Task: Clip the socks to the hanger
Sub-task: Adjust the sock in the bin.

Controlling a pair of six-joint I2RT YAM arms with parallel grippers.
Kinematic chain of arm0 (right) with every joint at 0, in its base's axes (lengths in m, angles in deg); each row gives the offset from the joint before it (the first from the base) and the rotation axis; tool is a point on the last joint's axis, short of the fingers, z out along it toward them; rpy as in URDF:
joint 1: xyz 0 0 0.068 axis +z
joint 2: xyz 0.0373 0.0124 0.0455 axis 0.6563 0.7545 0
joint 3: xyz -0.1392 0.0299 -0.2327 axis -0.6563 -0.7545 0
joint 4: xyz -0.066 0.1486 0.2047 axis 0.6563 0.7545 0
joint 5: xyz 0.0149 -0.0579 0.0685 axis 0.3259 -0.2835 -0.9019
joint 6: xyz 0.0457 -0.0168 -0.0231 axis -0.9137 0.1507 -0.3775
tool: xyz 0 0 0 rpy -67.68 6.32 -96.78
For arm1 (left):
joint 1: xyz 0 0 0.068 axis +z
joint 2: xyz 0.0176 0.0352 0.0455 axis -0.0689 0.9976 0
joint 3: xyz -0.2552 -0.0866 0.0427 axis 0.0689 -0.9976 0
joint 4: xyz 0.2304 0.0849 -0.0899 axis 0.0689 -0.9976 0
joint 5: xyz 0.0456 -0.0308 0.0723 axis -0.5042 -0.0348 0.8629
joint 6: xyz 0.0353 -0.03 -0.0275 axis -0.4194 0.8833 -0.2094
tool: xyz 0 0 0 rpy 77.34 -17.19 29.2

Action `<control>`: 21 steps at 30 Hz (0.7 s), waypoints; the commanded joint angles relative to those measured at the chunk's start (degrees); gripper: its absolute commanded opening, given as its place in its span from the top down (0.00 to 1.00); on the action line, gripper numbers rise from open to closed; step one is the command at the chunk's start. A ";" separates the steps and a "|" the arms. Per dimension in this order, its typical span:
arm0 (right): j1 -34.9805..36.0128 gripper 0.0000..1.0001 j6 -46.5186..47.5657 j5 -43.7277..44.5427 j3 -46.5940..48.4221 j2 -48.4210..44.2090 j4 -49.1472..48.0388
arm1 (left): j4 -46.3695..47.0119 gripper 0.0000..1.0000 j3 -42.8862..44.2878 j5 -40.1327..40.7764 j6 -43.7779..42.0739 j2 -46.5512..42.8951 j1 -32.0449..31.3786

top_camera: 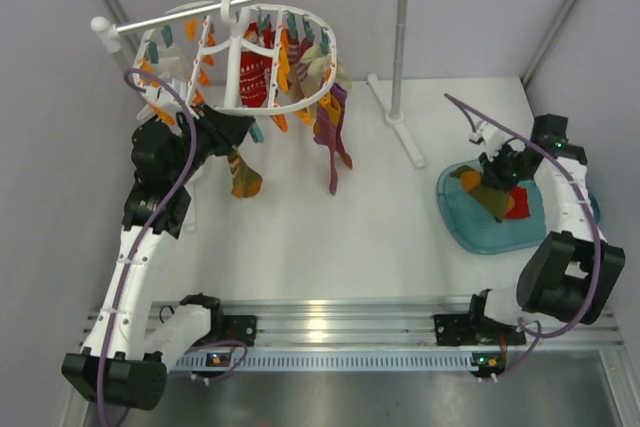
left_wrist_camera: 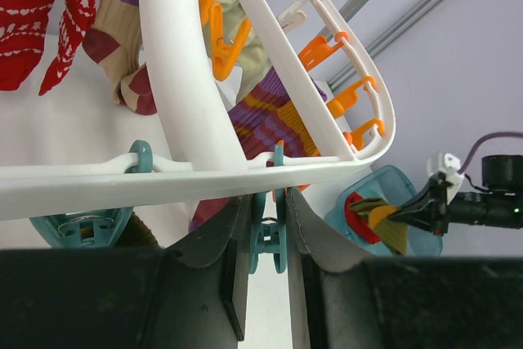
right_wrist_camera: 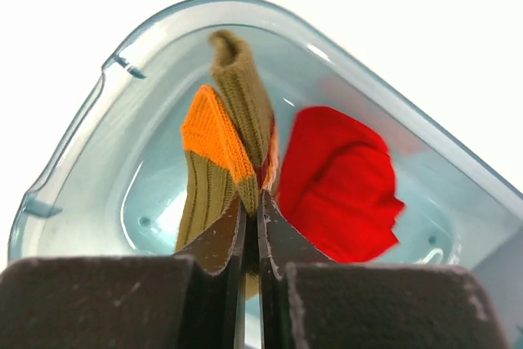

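Observation:
The white oval hanger (top_camera: pixel 329 43) hangs from the rod at the back left. My left gripper (top_camera: pixel 241 128) reaches up under its rim (left_wrist_camera: pixel 189 108). Its jaws are shut on a teal clip (left_wrist_camera: pixel 268 239), squeezing the clip's handles. One striped sock (top_camera: pixel 243 178) hangs from the hanger just beside that gripper. At the right, my right gripper (top_camera: pixel 497 183) is down in the teal basin (top_camera: pixel 470 235) and shut on the edge of an olive and orange sock (right_wrist_camera: pixel 217 138). The same sock (left_wrist_camera: pixel 384 228) shows in the left wrist view, pinched at the black fingertips.
A red sock (right_wrist_camera: pixel 344 177) lies in the basin (right_wrist_camera: pixel 96 146) beside the held one. Purple socks (top_camera: pixel 335 143) and red patterned socks (left_wrist_camera: pixel 33 14) hang from other clips. The white stand's pole (top_camera: pixel 400 47) and foot (top_camera: pixel 400 132) rise between hanger and basin.

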 commanded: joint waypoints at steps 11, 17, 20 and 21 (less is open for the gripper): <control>-18.87 1.00 -9.50 -15.07 17.41 17.04 9.21 | 0.39 0.99 -0.32 0.56 -0.55 -0.78 0.39; -14.14 1.00 -13.49 -1.80 -4.63 -3.77 -23.24 | 0.39 0.99 -0.85 0.65 -0.63 -0.78 0.48; -8.08 1.00 -9.09 4.97 -13.87 -8.01 -28.53 | 0.65 0.99 -0.94 0.65 -0.46 -0.60 0.57; -6.84 1.00 -8.91 6.11 -15.74 -8.55 -29.32 | 0.74 0.99 -0.85 0.65 -0.46 -0.51 0.57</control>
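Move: The green sock is already in the right hand's fingers, over the bin, whose middle lies about 6 cm to the right, 2 cm back and 10 cm below. The red sock lies in it, roughly 5 cm to the right, 1 cm back and 11 cm down. From the left hand, the bin is some 56 cm to the right, 3 cm back and 35 cm below. Still gripping the green sock, the right hand swings about 9 cm right over the bin, then 3 cm left. ##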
